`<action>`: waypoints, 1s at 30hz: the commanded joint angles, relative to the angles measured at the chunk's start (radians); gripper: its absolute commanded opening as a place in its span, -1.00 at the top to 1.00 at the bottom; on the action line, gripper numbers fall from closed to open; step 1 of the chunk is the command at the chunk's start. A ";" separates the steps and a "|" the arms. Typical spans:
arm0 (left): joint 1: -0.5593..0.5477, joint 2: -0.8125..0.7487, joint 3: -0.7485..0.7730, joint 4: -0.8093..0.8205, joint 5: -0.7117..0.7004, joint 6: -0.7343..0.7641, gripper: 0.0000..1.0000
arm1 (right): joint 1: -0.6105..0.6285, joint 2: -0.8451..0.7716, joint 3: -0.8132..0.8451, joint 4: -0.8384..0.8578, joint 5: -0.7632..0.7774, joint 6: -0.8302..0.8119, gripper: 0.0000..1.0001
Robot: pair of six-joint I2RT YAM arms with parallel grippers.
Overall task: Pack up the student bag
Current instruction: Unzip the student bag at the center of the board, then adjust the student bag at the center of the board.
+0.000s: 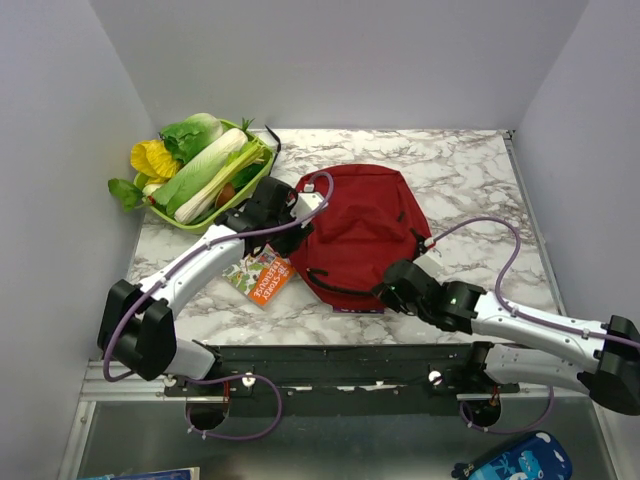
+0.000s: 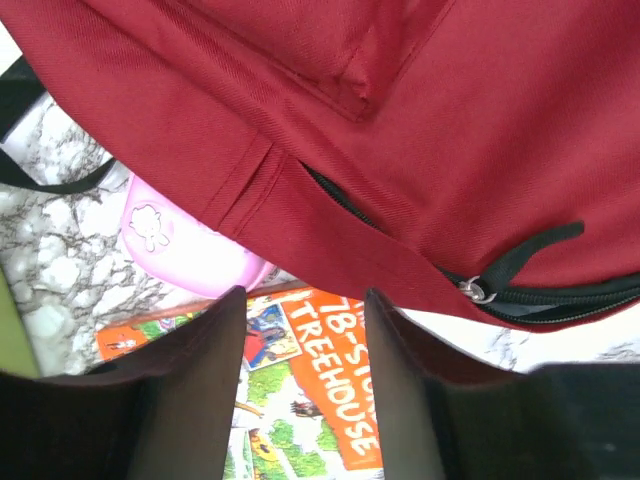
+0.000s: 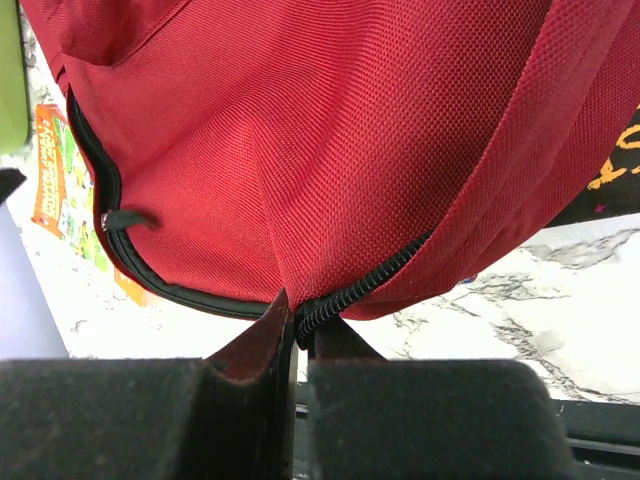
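The student bag (image 1: 362, 228) is a dark-red backpack lying flat mid-table. My right gripper (image 1: 388, 291) sits at its near edge. In the right wrist view this gripper (image 3: 303, 318) is shut on the bag's (image 3: 340, 150) black zipper seam, pinching fabric and zipper teeth. My left gripper (image 1: 292, 230) is at the bag's left edge. Seen from the left wrist, it (image 2: 305, 296) is open with nothing between its fingers, hovering over an orange book (image 2: 310, 390). A zipper pull (image 2: 481, 291) hangs from the bag (image 2: 400, 120) just right of it. A pink pencil case (image 2: 185, 250) pokes out from under the bag.
The orange book (image 1: 262, 276) lies left of the bag. A green basket (image 1: 205, 170) of toy vegetables stands at the back left. A blue pencil case (image 1: 512, 460) lies below the table's front rail. A dark item with yellow print (image 3: 612, 170) shows under the bag's right side.
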 commanded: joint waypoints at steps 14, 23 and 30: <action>-0.254 -0.022 0.012 -0.042 0.275 0.195 -0.41 | -0.005 -0.040 -0.045 0.108 -0.029 -0.071 0.35; -0.330 0.061 -0.023 0.055 0.247 0.212 -0.42 | -0.006 -0.113 -0.089 0.096 -0.006 -0.041 0.35; -0.380 0.099 -0.049 0.145 0.122 0.209 -0.42 | -0.006 -0.110 -0.092 0.101 -0.014 -0.041 0.38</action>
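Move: The bag's near edge, along its dark zip, is the left hand's goal: the stretch between the slider and the right gripper lies about 11 cm back, 10 cm to the right and 5 cm below. From the left hand, the zip slider is some 6 cm back and 6 cm right, and the orange book roughly 7 cm back and 8 cm left. That same stretch of edge sits about 6 cm left of the right hand, level with it fore and aft. The zip edge is what the left hand swings over to, some 11 cm back and 11 cm right, past the slider towards the right gripper, first lifting 3 cm or so and then sinking about 6 cm. It turns roughly 35 degrees clockwise while its fingers spread wide around the edge. The right hand stays with the edge between its tips, loosening them partly and rising about 1 cm. ##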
